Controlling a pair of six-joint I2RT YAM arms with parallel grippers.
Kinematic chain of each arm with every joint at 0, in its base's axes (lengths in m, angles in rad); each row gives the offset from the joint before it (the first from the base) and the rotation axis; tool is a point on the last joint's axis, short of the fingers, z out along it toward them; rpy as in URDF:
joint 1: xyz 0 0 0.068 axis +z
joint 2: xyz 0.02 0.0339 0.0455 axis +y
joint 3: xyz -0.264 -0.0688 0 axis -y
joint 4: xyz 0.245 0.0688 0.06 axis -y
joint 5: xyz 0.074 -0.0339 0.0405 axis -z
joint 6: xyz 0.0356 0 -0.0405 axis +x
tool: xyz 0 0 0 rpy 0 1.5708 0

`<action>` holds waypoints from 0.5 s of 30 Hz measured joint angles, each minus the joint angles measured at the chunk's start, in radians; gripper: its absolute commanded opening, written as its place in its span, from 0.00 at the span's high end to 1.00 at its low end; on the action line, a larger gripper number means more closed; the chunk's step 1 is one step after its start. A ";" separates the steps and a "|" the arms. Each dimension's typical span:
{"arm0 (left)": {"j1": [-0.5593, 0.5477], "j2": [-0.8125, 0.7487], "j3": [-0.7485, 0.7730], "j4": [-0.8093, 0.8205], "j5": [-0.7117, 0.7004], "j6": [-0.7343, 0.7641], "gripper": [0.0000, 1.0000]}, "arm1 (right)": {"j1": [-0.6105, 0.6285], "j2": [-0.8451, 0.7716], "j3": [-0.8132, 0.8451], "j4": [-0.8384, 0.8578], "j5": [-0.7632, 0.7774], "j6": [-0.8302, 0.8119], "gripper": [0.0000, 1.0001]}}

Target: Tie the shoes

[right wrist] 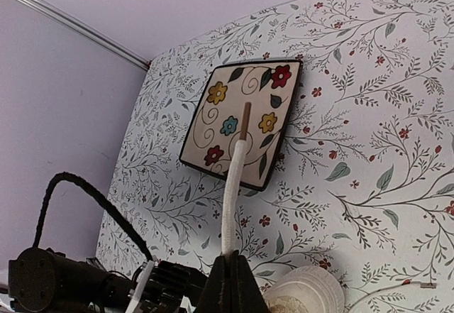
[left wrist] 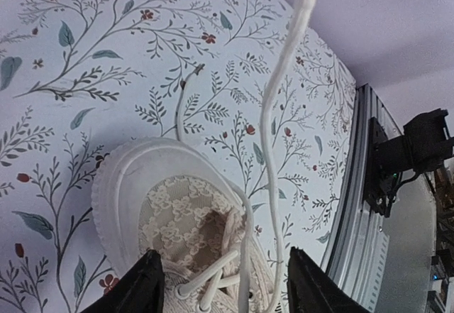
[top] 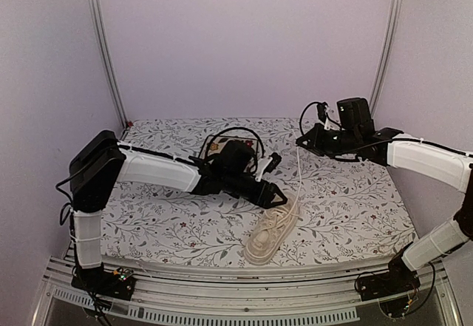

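Note:
The cream shoe [top: 271, 234] lies on the floral cloth near the front edge, toe toward the arm bases. My left gripper [top: 278, 197] hovers just above its lacing, open. In the left wrist view its black fingers [left wrist: 145, 286] straddle the shoe [left wrist: 167, 206] without pinching anything. One lace [top: 298, 178] runs from the shoe up to my right gripper [top: 300, 143], which is raised at the back right. That gripper [right wrist: 231, 260] is shut on the lace [right wrist: 234, 178], whose tip sticks out past the fingers. The other lace end [left wrist: 181, 107] lies loose on the cloth.
A square floral plate [right wrist: 241, 121] with a dark rim sits at the back of the cloth, mostly hidden behind my left arm [top: 159, 171] in the top view. A metal rail [top: 222, 293] runs along the table's front edge. Walls enclose the other sides.

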 measured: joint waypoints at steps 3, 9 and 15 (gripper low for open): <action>0.000 0.037 0.050 -0.062 0.000 0.026 0.48 | 0.000 -0.002 0.000 0.000 0.001 0.000 0.98; 0.000 0.042 0.057 -0.139 0.017 0.061 0.62 | 0.000 -0.002 0.000 0.001 0.001 0.000 0.98; 0.000 0.042 0.083 -0.161 0.063 0.079 0.64 | 0.000 -0.002 0.000 0.001 0.001 0.000 0.98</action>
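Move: The left hand, fingers apart, hangs over the heel end of the shoe; the loose lace lying over the shoe's collar is about 1 cm back, 2 cm right and 5 cm below. The shoe's middle lies some 6 cm back, 2 cm left and 7 cm down from the hand, and the foot of the held lace about 4 cm right, level fore and aft, and 5 cm below. From the right hand, that loose lace lies roughly 12 cm back, 4 cm left and 17 cm below. No pinch yet: the left fingers narrow to a bit over half their starting gap around the loose lace at the shoe's collar. The hand sinks about 2.5 cm towards it, then lifts back about 1 cm while easing roughly 1 cm back, tipping slightly further down and turning clockwise about 5 degrees. The right hand stays put, still pinching its lace upright. ##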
